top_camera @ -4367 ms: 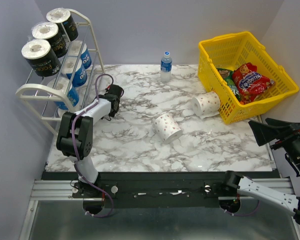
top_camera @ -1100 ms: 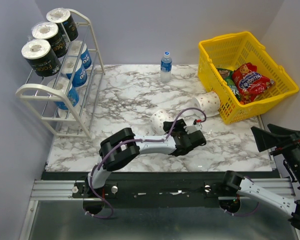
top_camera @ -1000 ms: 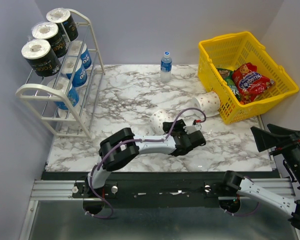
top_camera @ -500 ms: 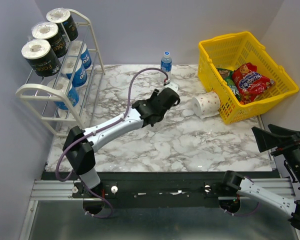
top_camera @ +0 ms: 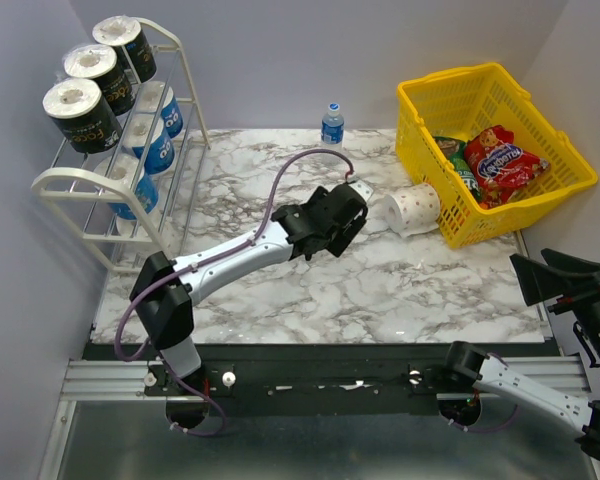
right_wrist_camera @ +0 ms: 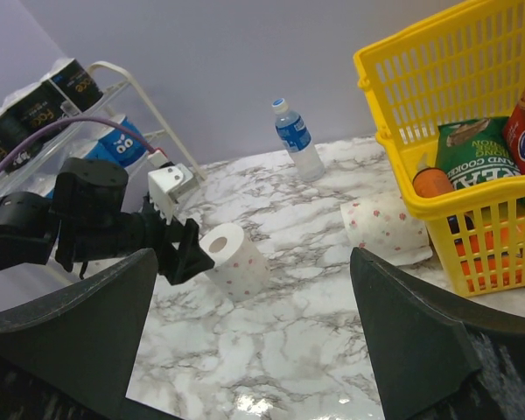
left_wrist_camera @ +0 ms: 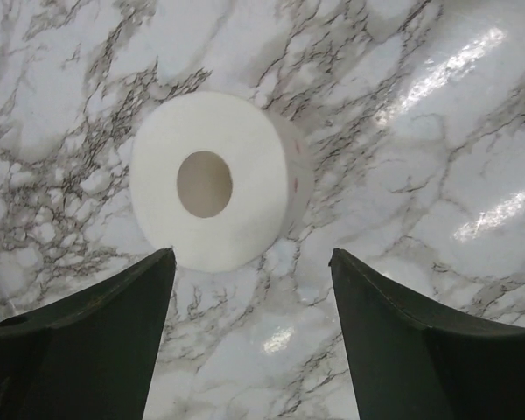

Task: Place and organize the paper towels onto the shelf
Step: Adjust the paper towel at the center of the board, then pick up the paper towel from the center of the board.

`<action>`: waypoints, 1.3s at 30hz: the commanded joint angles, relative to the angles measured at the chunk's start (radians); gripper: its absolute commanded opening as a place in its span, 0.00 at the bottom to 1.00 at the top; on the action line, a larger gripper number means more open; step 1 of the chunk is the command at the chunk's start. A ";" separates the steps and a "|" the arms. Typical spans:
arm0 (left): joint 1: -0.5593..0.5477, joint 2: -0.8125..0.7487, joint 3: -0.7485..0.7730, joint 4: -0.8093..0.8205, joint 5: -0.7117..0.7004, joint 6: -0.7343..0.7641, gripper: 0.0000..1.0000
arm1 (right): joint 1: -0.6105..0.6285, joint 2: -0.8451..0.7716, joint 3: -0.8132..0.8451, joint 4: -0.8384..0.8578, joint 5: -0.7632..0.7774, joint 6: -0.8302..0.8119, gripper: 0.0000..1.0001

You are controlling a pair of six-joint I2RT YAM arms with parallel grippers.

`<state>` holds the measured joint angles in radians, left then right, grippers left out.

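A white paper towel roll with reddish dots [left_wrist_camera: 214,179] lies on the marble with its hollow end facing my left gripper [left_wrist_camera: 252,254]. The gripper is open, and the roll sits just past its fingertips. The right wrist view shows the same roll [right_wrist_camera: 241,255] beside the left fingers [right_wrist_camera: 179,249]. From above, the left gripper [top_camera: 342,226] hides this roll. A second dotted roll [top_camera: 414,208] rests against the basket. The white shelf [top_camera: 75,178] at the left holds black rolls [top_camera: 80,112] on top and blue rolls [top_camera: 156,150] below. My right gripper [top_camera: 565,283] hangs open and empty off the table's right edge.
A yellow basket [top_camera: 500,72] with snack packets stands at the back right. A small water bottle [top_camera: 331,132] stands at the back centre. The left arm reaches diagonally across the middle of the marble table [top_camera: 420,290].
The left arm swung from the table's front middle to farther back. The dotted roll is gone from its earlier spot. The left jaws now stand wider apart. The right arm has barely moved.
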<state>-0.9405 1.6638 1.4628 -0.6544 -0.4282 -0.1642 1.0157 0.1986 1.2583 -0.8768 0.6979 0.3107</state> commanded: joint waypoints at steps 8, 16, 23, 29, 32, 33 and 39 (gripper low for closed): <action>-0.014 0.155 0.047 0.045 0.002 0.112 0.85 | 0.007 -0.019 0.029 -0.042 0.000 0.001 1.00; -0.014 0.209 0.012 0.097 -0.069 0.150 0.81 | 0.006 -0.018 0.021 -0.040 0.006 0.002 1.00; -0.011 0.203 -0.027 0.179 -0.110 0.201 0.75 | 0.007 -0.013 0.010 -0.030 0.012 -0.002 1.00; -0.011 0.206 -0.047 0.194 -0.182 0.199 0.57 | 0.007 -0.001 0.012 -0.025 0.014 -0.007 1.00; -0.004 0.206 -0.042 0.174 -0.270 0.232 0.52 | 0.007 0.007 0.012 -0.027 0.014 -0.010 1.00; 0.002 0.205 -0.041 0.171 -0.297 0.242 0.51 | 0.007 0.010 0.013 -0.028 0.015 -0.009 1.00; 0.144 0.189 -0.045 0.186 -0.431 0.348 0.47 | 0.006 0.053 0.029 -0.025 0.028 -0.019 1.00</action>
<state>-0.9028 1.8683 1.4223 -0.4900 -0.6811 0.0868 1.0157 0.2054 1.2736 -0.8871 0.7010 0.3122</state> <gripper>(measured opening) 0.533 0.998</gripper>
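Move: The polka-dot paper towel stands below the open left gripper and just ahead: its middle is about 5 cm forward, 2 cm to the left and 11 cm down. The other patterned roll lies some 18 cm to the right and 6 cm ahead of this gripper; the water bottle is about 18 cm ahead and level sideways. From the right hand, the upright paper towel is roughly 23 cm ahead, 28 cm left and far below. Shift the left gripper a touch right, then sink it about 7 cm while easing forward onto the near right part of the paper towel. Close the fingers about its wall, one at the core hole and the other on the outer side, then take it some 4 cm left and 3 cm forward, rolling the hand's left side up, about 20 degrees in all. ##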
